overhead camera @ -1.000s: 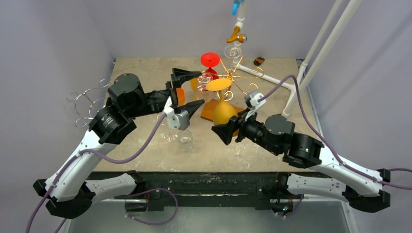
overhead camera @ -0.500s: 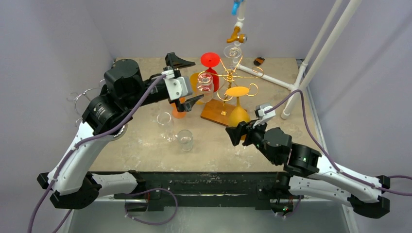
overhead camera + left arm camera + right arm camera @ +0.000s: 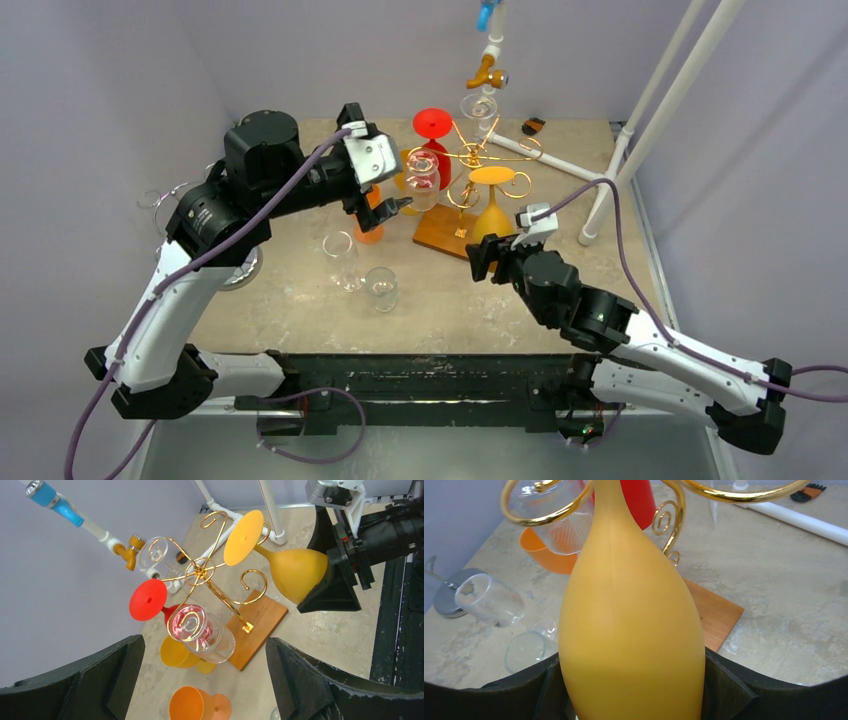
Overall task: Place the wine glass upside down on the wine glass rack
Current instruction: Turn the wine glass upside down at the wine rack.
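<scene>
The wine glass (image 3: 489, 222) is yellow and hangs bowl-down, with my right gripper (image 3: 487, 255) shut on its bowl (image 3: 631, 620). Black pads (image 3: 729, 685) press both sides of the bowl. Its stem rises between the gold arms of the wine glass rack (image 3: 470, 155), and its round foot (image 3: 243, 537) sits level with a hook. The rack (image 3: 200, 572) stands on a wooden base (image 3: 440, 232). My left gripper (image 3: 375, 160) hovers wide open above and left of the rack (image 3: 544, 515), holding nothing (image 3: 202, 642).
A clear glass (image 3: 422, 170) and a red glass (image 3: 432, 125) hang upside down on the rack. An orange glass (image 3: 368, 225) and two clear glasses (image 3: 340, 255) (image 3: 381, 288) stand on the table. White pipes (image 3: 560, 165) run behind; a wire rack (image 3: 165, 205) sits left.
My left gripper has opened wide and turned almost in place. My right gripper has swung the yellow glass from tilted to upright, bowl down, in under the rack's hook.
</scene>
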{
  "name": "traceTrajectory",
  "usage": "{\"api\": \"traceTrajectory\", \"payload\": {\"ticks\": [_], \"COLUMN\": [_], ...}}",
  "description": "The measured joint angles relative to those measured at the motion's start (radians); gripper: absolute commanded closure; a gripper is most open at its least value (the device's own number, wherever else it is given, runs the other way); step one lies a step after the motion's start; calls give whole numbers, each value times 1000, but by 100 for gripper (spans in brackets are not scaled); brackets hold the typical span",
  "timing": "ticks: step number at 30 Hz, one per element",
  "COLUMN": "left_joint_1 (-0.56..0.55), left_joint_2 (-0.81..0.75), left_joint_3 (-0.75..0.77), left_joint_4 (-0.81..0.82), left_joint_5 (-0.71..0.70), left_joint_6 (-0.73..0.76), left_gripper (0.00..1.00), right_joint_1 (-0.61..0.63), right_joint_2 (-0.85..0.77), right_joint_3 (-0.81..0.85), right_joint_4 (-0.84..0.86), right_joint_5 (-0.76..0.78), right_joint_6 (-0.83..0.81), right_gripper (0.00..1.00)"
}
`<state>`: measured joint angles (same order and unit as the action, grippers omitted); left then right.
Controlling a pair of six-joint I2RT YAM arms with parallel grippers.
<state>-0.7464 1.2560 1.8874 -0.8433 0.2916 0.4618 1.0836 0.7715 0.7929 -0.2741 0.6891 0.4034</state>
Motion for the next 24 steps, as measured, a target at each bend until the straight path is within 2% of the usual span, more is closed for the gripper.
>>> {"api": "traceTrajectory", "payload": {"ticks": [6, 12, 24], "left_joint_1": [0, 0, 0], "left_joint_2": [-22, -68, -58], "left_joint_3": [-10, -42, -42], "left_joint_4": [-14, -16, -21], "left_joint_5": [-25, -36, -38], "left_joint_6": [-3, -6, -9], "left_gripper": [0, 0, 0], "right_joint_1": [-88, -96, -103], "right_joint_2": [60, 82, 183], "right_joint_3": [0, 0, 0], "right_joint_4": [25, 53, 121], "right_joint_5": [-38, -84, -138], "right_joint_6": [-2, -13, -42], "right_gripper": [48, 48, 48]}}
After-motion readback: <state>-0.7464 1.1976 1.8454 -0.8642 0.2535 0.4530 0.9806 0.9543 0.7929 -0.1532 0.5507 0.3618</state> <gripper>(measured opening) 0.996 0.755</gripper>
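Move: My right hand holds the upturned yellow wine glass by its bowl. The near hook of the wine glass rack lies about 4 cm ahead, 4 cm left and 7 cm above that hand. From the same hand, the rack's hub is about 10 cm ahead, 3 cm left and 9 cm up; the hanging clear glass is 7 cm ahead and 9 cm left, the red one 13 cm ahead and 8 cm left, both slightly higher. From my empty left hand the hook is about 11 cm right, 2 cm ahead and 10 cm below. Keeping my grip on the bowl, I first push my right hand about 2 cm forward, then slide it left and down with a little more forward, about 3 cm each way overall, bringing the upside-down glass's stem in towards the rack's near hook with its foot above it. My left hand backs off barely 2 cm to the left, fingers still wide open. ##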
